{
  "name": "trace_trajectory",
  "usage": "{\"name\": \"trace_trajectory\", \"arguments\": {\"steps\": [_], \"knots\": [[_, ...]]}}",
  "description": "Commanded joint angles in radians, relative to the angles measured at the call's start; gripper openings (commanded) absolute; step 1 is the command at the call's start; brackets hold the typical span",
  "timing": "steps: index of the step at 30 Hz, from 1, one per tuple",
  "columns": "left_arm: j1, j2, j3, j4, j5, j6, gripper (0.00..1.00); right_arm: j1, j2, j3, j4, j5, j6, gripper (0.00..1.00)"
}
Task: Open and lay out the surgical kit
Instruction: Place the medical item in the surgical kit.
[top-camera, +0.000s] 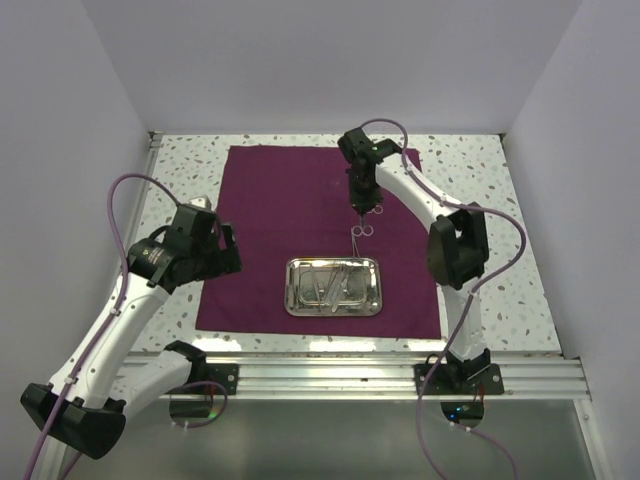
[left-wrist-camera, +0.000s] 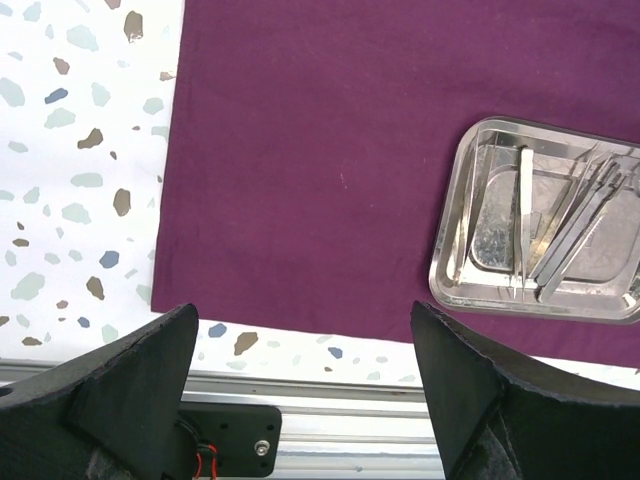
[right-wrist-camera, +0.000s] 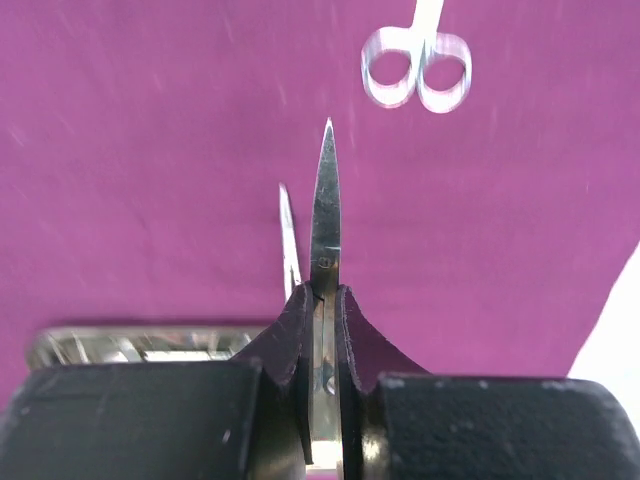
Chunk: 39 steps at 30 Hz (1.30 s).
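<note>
The dark purple cloth (top-camera: 280, 220) (left-wrist-camera: 320, 150) (right-wrist-camera: 150, 130) lies spread flat on the table. On its near part sits the steel tray (top-camera: 334, 313) (left-wrist-camera: 450, 290) (right-wrist-camera: 140, 343) holding several thin silver instruments (top-camera: 330, 283) (left-wrist-camera: 560, 230). My right gripper (top-camera: 366, 207) (right-wrist-camera: 325, 300) hovers over the cloth beyond the tray, shut on a pointed silver instrument (right-wrist-camera: 327, 200) whose tip sticks out past the fingers. Ring-handled forceps (top-camera: 362, 232) (right-wrist-camera: 415, 80) show on the cloth just ahead of that tip. My left gripper (top-camera: 228, 250) (left-wrist-camera: 300, 390) is open and holds nothing, above the cloth's left near edge.
White speckled tabletop (top-camera: 480, 170) (left-wrist-camera: 80, 180) surrounds the cloth. An aluminium rail (top-camera: 340, 370) (left-wrist-camera: 380, 420) runs along the near edge with both arm bases. Pale walls close in the left, right and back sides.
</note>
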<state>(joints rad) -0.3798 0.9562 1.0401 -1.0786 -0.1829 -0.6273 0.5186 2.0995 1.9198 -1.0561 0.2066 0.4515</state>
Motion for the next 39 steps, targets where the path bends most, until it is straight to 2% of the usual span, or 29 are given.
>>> {"name": "trace_trajectory", "arguments": {"steps": [1, 14, 17, 20, 21, 24, 25, 27, 31, 34, 39], "knots": [[0.005, -0.008, 0.028, -0.029, -0.021, 0.018, 0.91, -0.009, 0.04, 0.146, -0.016, -0.018, -0.02, 0.0], [0.005, -0.045, 0.006, -0.09, -0.018, 0.012, 0.91, -0.068, 0.362, 0.529, 0.082, 0.069, -0.014, 0.0], [0.005, -0.053, 0.003, -0.112, -0.016, 0.002, 0.9, -0.084, 0.435, 0.6, 0.099, 0.076, -0.004, 0.0], [0.005, -0.068, 0.003, -0.136, -0.023, -0.017, 0.9, -0.101, 0.459, 0.599, 0.14, 0.082, 0.001, 0.02], [0.005, -0.073, 0.0, -0.145, -0.024, -0.028, 0.9, -0.106, 0.461, 0.598, 0.146, 0.089, 0.0, 0.05], [0.005, -0.091, -0.014, -0.15, -0.023, -0.043, 0.9, -0.109, 0.459, 0.598, 0.153, 0.111, -0.02, 0.43], [0.005, -0.093, -0.017, -0.15, -0.021, -0.046, 0.9, -0.111, 0.455, 0.594, 0.153, 0.114, -0.025, 0.66], [0.004, -0.097, -0.026, -0.149, -0.018, -0.055, 0.9, -0.111, 0.426, 0.578, 0.153, 0.122, -0.046, 0.82], [0.005, -0.096, -0.032, -0.127, -0.015, -0.061, 0.9, -0.109, 0.325, 0.507, 0.15, 0.117, -0.073, 0.82], [0.005, -0.09, -0.043, -0.093, -0.007, -0.057, 0.9, -0.104, 0.17, 0.371, 0.16, 0.088, -0.066, 0.82], [0.005, -0.073, -0.066, -0.025, 0.017, -0.037, 0.9, -0.068, -0.109, 0.015, 0.197, 0.024, -0.034, 0.81]]}}
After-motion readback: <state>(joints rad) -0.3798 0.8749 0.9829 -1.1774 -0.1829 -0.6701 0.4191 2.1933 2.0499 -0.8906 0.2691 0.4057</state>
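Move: The right hand already holds the scissors; their bare spot on the cloth lies about 15 cm ahead, 1 cm right and 8 cm below. The first scissors lie level with that spot, some 4 cm to its right. The tweezers poking from the tray are about 4 cm behind the hand and 1 cm left, the tray's middle 16 cm back and 7 cm left. From the left hand the spot is roughly 33 cm ahead, 33 cm right. Right carries scissors about 15 cm forward and down beside the first, opens, retreats up and back; left draws back. ##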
